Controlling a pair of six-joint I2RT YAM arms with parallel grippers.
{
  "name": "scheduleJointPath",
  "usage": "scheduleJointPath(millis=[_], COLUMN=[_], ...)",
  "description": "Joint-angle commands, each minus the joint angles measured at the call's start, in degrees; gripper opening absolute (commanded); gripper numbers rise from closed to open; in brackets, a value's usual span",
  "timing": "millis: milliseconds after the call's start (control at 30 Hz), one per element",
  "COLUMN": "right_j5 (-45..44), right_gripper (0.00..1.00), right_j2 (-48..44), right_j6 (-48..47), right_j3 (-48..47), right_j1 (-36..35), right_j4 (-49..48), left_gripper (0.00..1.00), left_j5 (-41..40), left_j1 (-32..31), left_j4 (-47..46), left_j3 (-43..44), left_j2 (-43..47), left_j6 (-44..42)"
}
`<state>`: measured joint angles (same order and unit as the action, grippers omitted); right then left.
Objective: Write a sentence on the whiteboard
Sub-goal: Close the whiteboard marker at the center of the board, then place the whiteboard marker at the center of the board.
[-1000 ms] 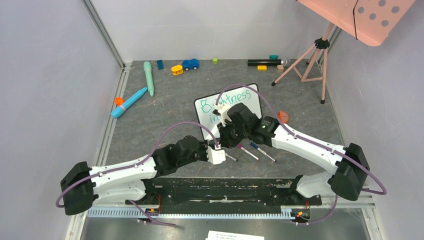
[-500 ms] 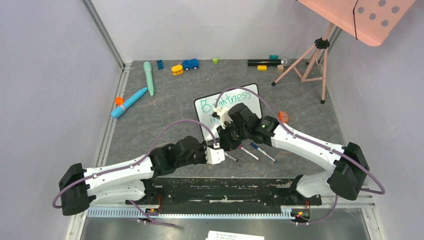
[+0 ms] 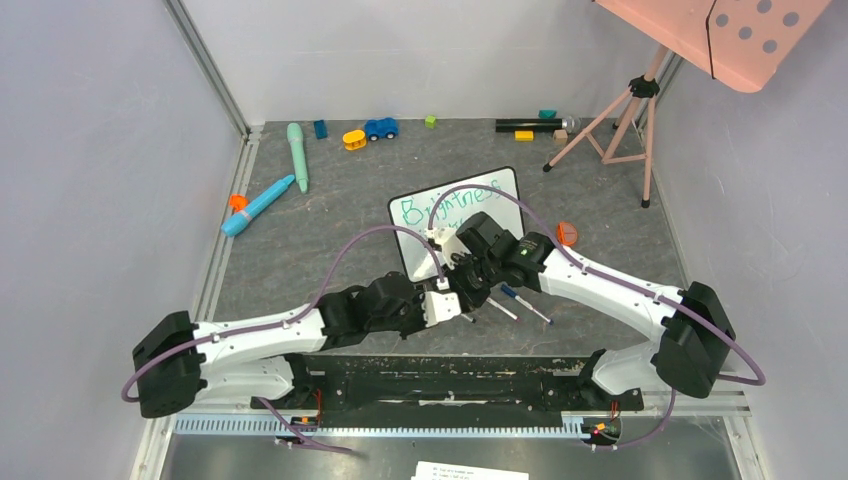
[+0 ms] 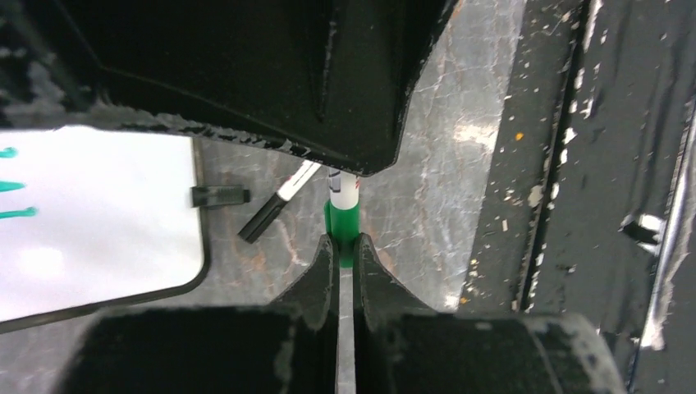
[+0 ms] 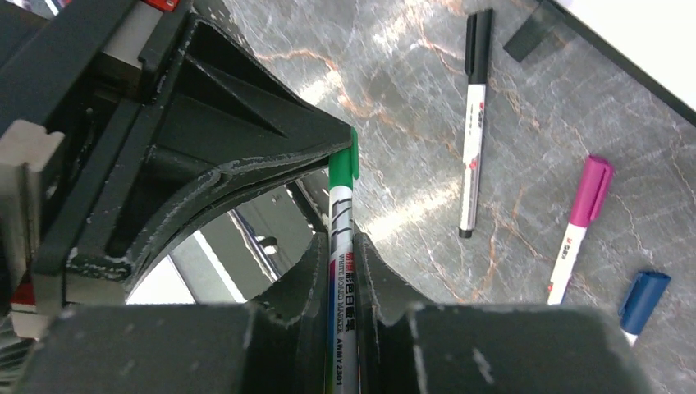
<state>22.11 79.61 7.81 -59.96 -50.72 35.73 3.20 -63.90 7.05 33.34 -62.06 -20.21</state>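
The whiteboard (image 3: 500, 200) lies mid-table with teal writing, the sentence (image 3: 455, 205); only its top line, "Brightness", shows, and the arms hide the rest. Just in front of the board the two grippers meet tip to tip. My right gripper (image 5: 341, 242) is shut on the white barrel of a green whiteboard marker (image 5: 343, 197). My left gripper (image 4: 345, 242) is shut on that marker's green cap (image 4: 342, 222). In the top view the left gripper (image 3: 458, 303) and right gripper (image 3: 470, 285) nearly touch. A board corner (image 4: 90, 213) shows in the left wrist view.
A black marker (image 5: 473, 123), a pink one (image 5: 583, 222) and a blue one (image 5: 644, 300) lie on the table beside the grippers. An orange piece (image 3: 567, 233) sits right of the board. Toys line the back wall, and a pink tripod (image 3: 620, 120) stands back right.
The right gripper has drawn back off the board toward the near edge with the marker. The left arm has moved along with it, and its gripper still meets the marker's capped end.
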Motion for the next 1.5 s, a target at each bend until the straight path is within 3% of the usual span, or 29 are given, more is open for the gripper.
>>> scheduleJointPath(millis=[0,133,367,467,533,733,933,1000,1233,1267,1333,1367,1467], right_j5=[1.50,-0.55,-4.45,-3.55,-3.31,-0.96,3.57,2.94,-3.63,-3.52,-2.29,-3.12,-9.06], right_gripper=[0.00,0.00,0.00,0.00,0.00,0.00,0.02,0.14,0.19,0.26,0.55,0.64,0.75], right_j2=[1.65,0.99,-2.48,-4.48,-6.06,-13.04,-14.08,-14.24,-12.61,-12.24,-11.81,-12.13,-15.15], right_j6=[-3.79,-4.63,-2.64,-0.69,0.82,6.12,9.89,11.64,13.43,13.48,13.24,13.44,13.59], right_j3=[-0.28,0.09,-0.05,1.44,3.55,14.32,23.75,26.77,30.97,31.36,31.65,31.81,33.13], right_j1=[-0.96,-0.96,2.28,4.69,6.95,14.65,15.41,15.34,15.39,15.39,15.38,15.43,15.55], right_j4=[-4.21,-0.97,-2.03,-5.27,-7.48,-17.07,-28.61,-32.98,-41.65,-43.13,-44.22,-44.04,-42.86], left_gripper=[0.02,0.02,0.03,0.28,0.41,0.54,0.66,0.66,0.68,0.68,0.69,0.71,0.84], left_j5=[11.64,10.34,1.23,-5.54,-10.67,-20.52,-31.34,-32.37,-25.84,-25.47,-26.29,-26.95,-30.75], left_j1=[-2.49,-2.46,-2.53,-2.44,-2.44,-2.06,0.11,1.35,12.92,14.46,17.43,18.17,20.12], left_j4=[-36.62,-42.43,-37.82,-35.30,-28.21,-7.66,1.87,3.71,7.38,7.90,8.87,9.49,12.81], left_j3=[7.00,4.32,2.31,2.63,5.21,10.47,12.76,13.28,12.16,12.02,11.79,11.75,12.42], left_j2=[-1.34,-3.51,-1.26,1.30,2.94,9.49,14.26,15.14,16.89,17.12,17.99,18.41,18.57], left_j6=[9.28,10.64,9.82,15.15,17.66,19.28,32.48,34.54,38.47,38.49,38.07,37.73,37.99])
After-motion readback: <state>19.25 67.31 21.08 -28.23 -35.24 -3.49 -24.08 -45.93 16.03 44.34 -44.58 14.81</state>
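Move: My left fingers hold the green marker's cap; its body, in my right hand, lies about 5 cm to my left hand's right, slightly higher. The free spot for the marker is some 5 cm ahead of my right hand, 3 cm right and 6 cm down. Beside that spot, the black marker lies 4 cm to its left and the purple one 5 cm to its right; the whiteboard's middle is about 15 cm beyond it. Still holding the green marker between them, my hands shift about 3 cm to the right. Then my left opens, comes off the cap, rises steeply and swings left and forward clear of the markers, turning over 50 degrees counter-clockwise. My right carries the marker forward and right, lowers it between the black and purple ones, turning some 25 degrees clockwise, and opens. ##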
